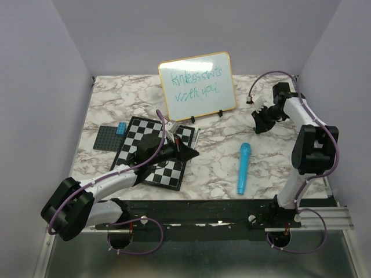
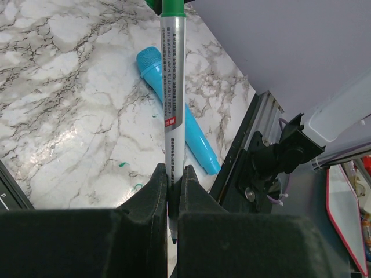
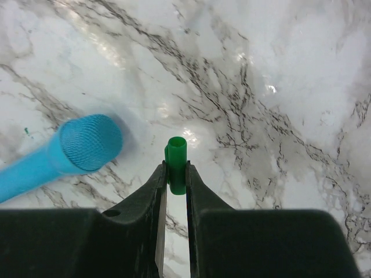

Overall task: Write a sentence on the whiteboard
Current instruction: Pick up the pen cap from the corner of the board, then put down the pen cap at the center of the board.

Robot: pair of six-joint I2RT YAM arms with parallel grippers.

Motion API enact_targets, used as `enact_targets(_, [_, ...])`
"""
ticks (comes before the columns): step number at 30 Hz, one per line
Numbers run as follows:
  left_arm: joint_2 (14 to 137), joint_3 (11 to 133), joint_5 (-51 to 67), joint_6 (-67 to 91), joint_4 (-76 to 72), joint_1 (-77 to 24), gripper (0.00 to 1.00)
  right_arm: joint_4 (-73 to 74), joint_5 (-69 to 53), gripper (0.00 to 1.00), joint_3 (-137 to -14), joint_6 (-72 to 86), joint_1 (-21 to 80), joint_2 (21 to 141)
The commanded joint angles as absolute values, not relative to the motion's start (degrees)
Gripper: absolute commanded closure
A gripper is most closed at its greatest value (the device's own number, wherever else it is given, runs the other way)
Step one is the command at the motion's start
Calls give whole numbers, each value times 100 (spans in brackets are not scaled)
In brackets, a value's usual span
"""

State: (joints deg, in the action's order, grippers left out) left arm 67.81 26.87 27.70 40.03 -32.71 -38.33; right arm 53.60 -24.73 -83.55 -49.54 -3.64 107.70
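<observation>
The whiteboard [image 1: 197, 87] stands propped at the back of the marble table, yellow-orange framed. On it is the sentence [image 1: 192, 83], two lines of thin green handwriting. My left gripper [image 1: 190, 152] hovers over the checkered board's right edge, in front of the whiteboard. In the left wrist view this gripper [image 2: 175, 175] is shut on a green-ended marker [image 2: 173, 87]; the marker's bare tip pokes back between the fingers. My right gripper [image 1: 259, 123] is at the right, level with the whiteboard's foot. It is shut [image 3: 176, 169] on the marker's green cap [image 3: 177, 157], held upright above the table.
A blue toy microphone [image 1: 243, 168] lies on the table between the arms, also in the wrist views [image 2: 179, 119] [image 3: 72, 149]. A black-and-white checkered board [image 1: 152, 152] lies under the left arm. A dark baseplate [image 1: 106, 138] with a blue brick [image 1: 122, 128] is at the left.
</observation>
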Motion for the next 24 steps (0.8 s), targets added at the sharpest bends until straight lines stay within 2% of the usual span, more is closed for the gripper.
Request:
enact_targets(1, [6820, 2628, 2558, 4069, -3481, -3841, 100, 5519, -2725, 78, -8157, -5036, 61, 10214])
enact_targets(11, [6425, 2426, 2207, 4034, -3173, -3841, 100, 5108, -2611, 78, -7146, -4641, 1703, 9835])
enact_targets(24, [5687, 1872, 1749, 4183, -3023, -3832, 100, 4202, -1908, 72, -6513, -4052, 2733, 10292])
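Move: The marker standing in the left gripper is the goal: from the right gripper, already holding the green pen cap, it lies about 29 cm left, 15 cm back and roughly 13 cm higher. The microphone's middle is some 15 cm back and 5 cm left, 5 cm below; the checkerboard lies 47 cm left, 6 cm back and 7 cm below. From the left gripper, the cap is about 29 cm right, 15 cm ahead and 10 cm lower. Carry the pen cap with the right gripper past the head of the microphone towards the held marker: about 15 cm left and 11 cm back, rising a little at first, then sinking below the starting height, while turning some 20 degrees counter-clockwise. Keep the cap pinched. Ease the left gripper about 3 cm left, marker still gripped. ##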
